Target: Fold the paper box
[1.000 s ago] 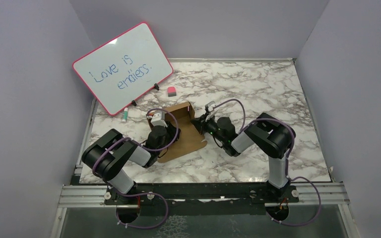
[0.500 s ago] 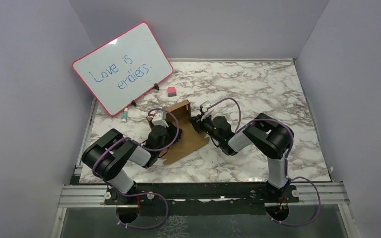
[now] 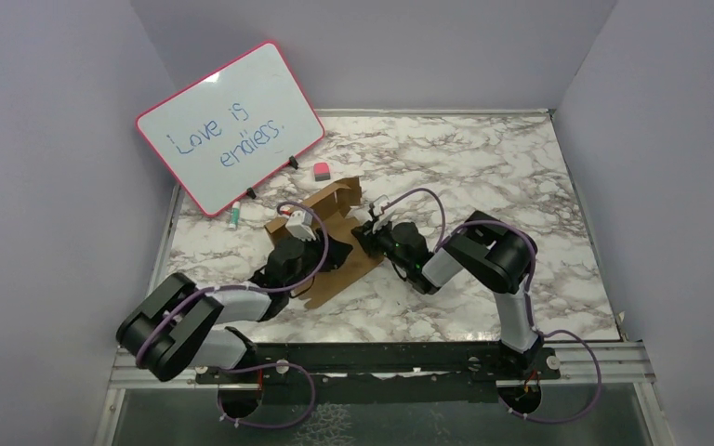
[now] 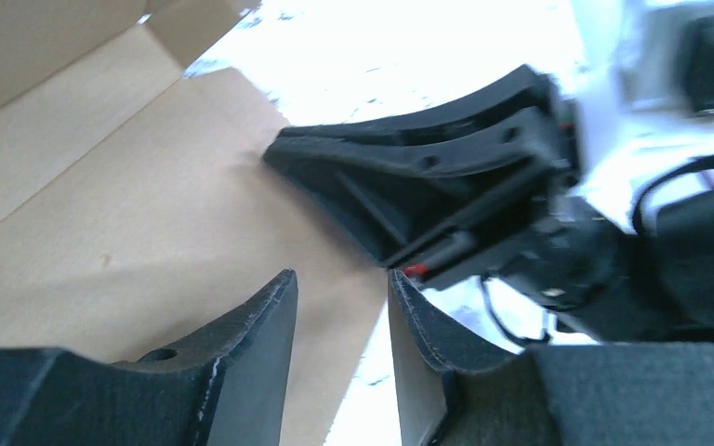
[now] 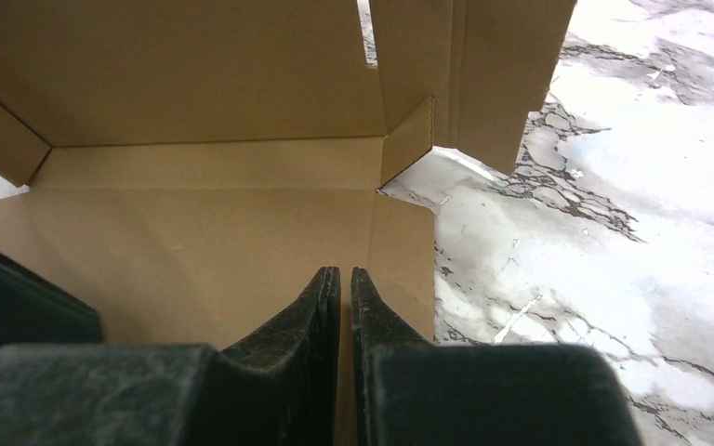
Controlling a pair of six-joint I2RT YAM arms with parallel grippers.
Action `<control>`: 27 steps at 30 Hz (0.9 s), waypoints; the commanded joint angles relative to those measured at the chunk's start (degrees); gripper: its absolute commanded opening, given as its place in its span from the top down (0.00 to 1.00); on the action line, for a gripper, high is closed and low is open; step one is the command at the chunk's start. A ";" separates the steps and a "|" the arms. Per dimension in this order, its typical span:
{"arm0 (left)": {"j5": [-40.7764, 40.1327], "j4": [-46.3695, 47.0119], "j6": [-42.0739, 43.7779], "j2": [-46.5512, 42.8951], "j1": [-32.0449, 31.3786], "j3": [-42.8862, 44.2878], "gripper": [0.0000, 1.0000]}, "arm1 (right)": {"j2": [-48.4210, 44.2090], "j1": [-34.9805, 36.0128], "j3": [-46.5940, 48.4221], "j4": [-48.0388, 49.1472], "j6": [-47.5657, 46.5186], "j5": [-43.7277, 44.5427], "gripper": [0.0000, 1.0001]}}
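The paper box (image 3: 349, 267) is a brown cardboard sheet lying mid-table, part folded, with one wall (image 5: 177, 65) standing up at its far side. From the left, my left gripper (image 3: 333, 246) reaches over the flat panel (image 4: 130, 214). Its jaws (image 4: 342, 283) are open and hover above the panel with nothing clamped. My right gripper (image 3: 364, 236) comes in from the right, and its fingers (image 4: 409, 167) rest on the same panel. In the right wrist view its tips (image 5: 345, 274) are shut to a thin slit and press on the cardboard (image 5: 204, 242), holding nothing.
A pink-rimmed whiteboard (image 3: 230, 125) leans at the back left. A pink eraser (image 3: 321, 170) and a green-capped marker (image 3: 233, 216) lie near it. Grey walls close in the marbled table (image 3: 493, 167) on three sides.
My left arm has stretched out higher and its jaws have widened. The right gripper has stayed at the box. The box's raised wall has tipped further back.
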 commanded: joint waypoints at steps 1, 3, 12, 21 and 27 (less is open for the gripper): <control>5.09 -6.89 0.84 -9.22 -0.38 2.17 0.56 | 0.66 0.41 -0.20 0.25 -1.20 0.21 0.87; 4.94 -13.24 3.13 -13.29 -0.38 4.97 0.55 | 0.99 0.35 0.04 0.14 -1.21 -0.39 0.87; -7.31 -48.95 19.10 -19.15 0.62 29.47 0.44 | -2.93 0.23 -1.32 -1.07 -4.54 -3.71 0.74; 3.07 -65.29 25.82 -5.84 11.32 46.89 0.31 | -9.31 -8.84 2.33 -12.07 -10.28 -19.73 0.59; 10.10 -70.76 29.67 -0.13 15.96 52.44 0.28 | -9.48 -15.19 10.58 -20.79 -10.98 -30.92 0.46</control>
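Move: The far wall of the paper box stands ahead of the left hand, its right stretch some 10 cm forward, 4 cm left and about level with that hand. The base panel's middle lies 3 cm back, 4 cm left and 5 cm below it, the eraser some 20 cm ahead, 6 cm left and 4 cm below. From the right hand, the wall's right-end flap is about 8 cm ahead, 2 cm left and 4 cm higher. Up first, steeply: the left hand climbs about 20 cm off the base panel, then swings forward and left over the far wall and sinks some 6 cm there, spreading its fingers wider and rolling to point more steeply down. The right hand first stays on the panel's right edge, then opens and comes free, going up, forward and right to stand beside the end flap. ##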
